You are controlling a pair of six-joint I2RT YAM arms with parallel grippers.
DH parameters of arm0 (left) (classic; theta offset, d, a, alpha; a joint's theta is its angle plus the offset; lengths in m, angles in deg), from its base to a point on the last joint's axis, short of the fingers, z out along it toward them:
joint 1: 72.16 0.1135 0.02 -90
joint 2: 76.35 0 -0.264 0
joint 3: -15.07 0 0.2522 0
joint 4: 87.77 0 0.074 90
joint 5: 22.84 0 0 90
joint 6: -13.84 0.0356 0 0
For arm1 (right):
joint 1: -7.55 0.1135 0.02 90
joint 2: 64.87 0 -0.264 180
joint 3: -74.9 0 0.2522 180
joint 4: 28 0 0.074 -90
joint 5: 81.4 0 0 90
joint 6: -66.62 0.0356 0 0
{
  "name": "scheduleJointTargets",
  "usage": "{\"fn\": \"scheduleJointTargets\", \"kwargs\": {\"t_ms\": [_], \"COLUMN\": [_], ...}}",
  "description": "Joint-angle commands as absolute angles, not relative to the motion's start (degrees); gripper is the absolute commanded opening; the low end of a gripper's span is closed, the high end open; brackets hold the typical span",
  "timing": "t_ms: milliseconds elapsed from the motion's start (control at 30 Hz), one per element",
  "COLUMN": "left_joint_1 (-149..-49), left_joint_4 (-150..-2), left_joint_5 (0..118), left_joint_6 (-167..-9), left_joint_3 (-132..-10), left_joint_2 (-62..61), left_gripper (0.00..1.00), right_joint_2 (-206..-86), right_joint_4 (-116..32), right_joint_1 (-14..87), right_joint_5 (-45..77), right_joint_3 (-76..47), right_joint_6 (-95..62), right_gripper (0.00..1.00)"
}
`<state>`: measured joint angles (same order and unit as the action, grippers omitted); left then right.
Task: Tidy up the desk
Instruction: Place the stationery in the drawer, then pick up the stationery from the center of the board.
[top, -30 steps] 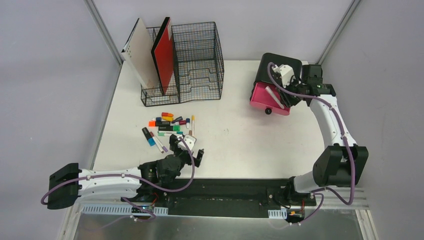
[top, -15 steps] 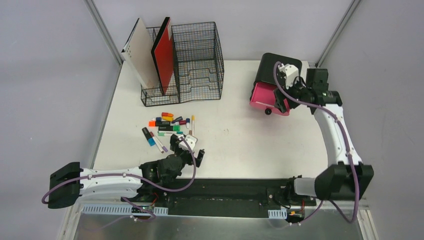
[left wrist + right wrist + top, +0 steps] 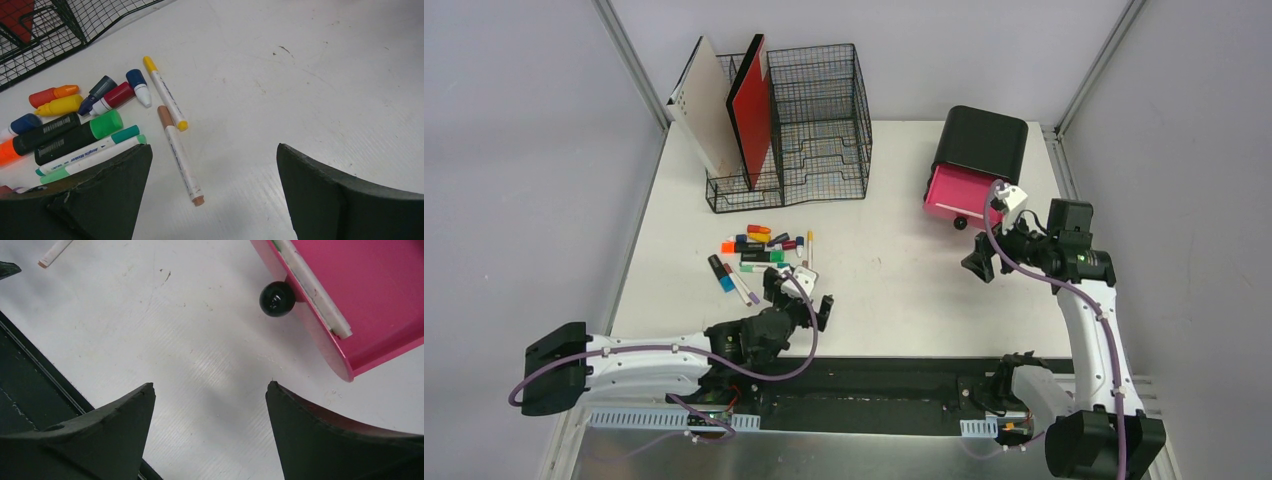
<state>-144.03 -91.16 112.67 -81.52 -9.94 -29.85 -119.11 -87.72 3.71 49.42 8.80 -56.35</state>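
The white desk (image 3: 904, 270) carries a scatter of coloured markers (image 3: 759, 250) left of centre. My left gripper (image 3: 799, 295) hovers just near of them, open and holding nothing. In the left wrist view its gripper (image 3: 212, 147) frames bare desk, with a brown-capped white marker (image 3: 179, 152) just inside the left finger and a yellow marker (image 3: 165, 93) beyond. My right gripper (image 3: 977, 262) is open and empty over bare desk, near of the pulled-out pink drawer (image 3: 962, 195). The right wrist view shows the gripper (image 3: 210, 385), the drawer (image 3: 380, 295), its black knob (image 3: 277, 298) and a white marker (image 3: 312, 287) lying inside.
A black wire-mesh organizer (image 3: 819, 120) with a red board (image 3: 751, 110) and a beige board (image 3: 709, 105) stands at the back left. The black box (image 3: 981, 143) housing the drawer sits back right. The desk's black front strip (image 3: 30, 385) lies well near of the right gripper.
My right gripper opened over the pink drawer, left the white marker in it and drew back toward the near side. The left arm has hardly moved.
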Motion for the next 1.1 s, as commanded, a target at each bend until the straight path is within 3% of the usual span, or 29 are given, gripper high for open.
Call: {"fn": "scheduleJointTargets", "kwargs": {"t_ms": [0, 200, 433, 633, 867, 1067], "left_joint_1": [-142.6, -135.18, -125.09, -121.43, -117.16, -114.0], "left_joint_4": [-91.52, -86.89, -81.94, -75.71, -69.46, -68.23], "left_joint_5": [113.99, 107.28, 99.33, 99.09, 94.7, 90.67], "left_joint_6": [-83.64, -87.38, -93.8, -97.89, -99.32, -99.95], "left_joint_3": [-13.16, -15.27, -16.25, -22.68, -31.36, -32.82], "left_joint_2": [-28.02, -27.02, -27.6, -18.14, -6.55, -4.02], "left_gripper": [0.99, 0.99, 0.9, 0.86, 0.63, 0.5], "right_joint_2": [-116.37, -117.62, -117.45, -117.25, -117.15, -117.06], "right_joint_4": [-85.92, -87.72, -87.97, -88.16, -88.34, -88.4], "right_joint_1": [2.12, 2.01, 2.01, 2.01, 2.01, 2.01], "right_joint_5": [51.49, 52.72, 51.44, 51.58, 51.31, 51.31], "right_joint_3": [10.69, 10.26, 10.55, 10.69, 10.75, 10.76], "right_joint_6": [-59.56, -61.07, -62.25, -62.56, -62.93, -63.15], "right_gripper": [0.85, 0.85, 0.85, 0.85, 0.85, 0.86]}}
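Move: The brown-capped marker lies about 5 cm ahead of the left hand, 2 cm to its left and 7 cm below. On the same table, the yellow-capped marker is roughly 13 cm ahead and 2 cm right. The pale-green marker lies some 9 cm ahead and 10 cm left. From the right hand, the brown-capped marker is about 40 cm left, 3 cm ahead and 15 cm below. Left hand reaches about 8 cm forward, sinking 5, over the brown-capped marker, tipping down and half closing. ##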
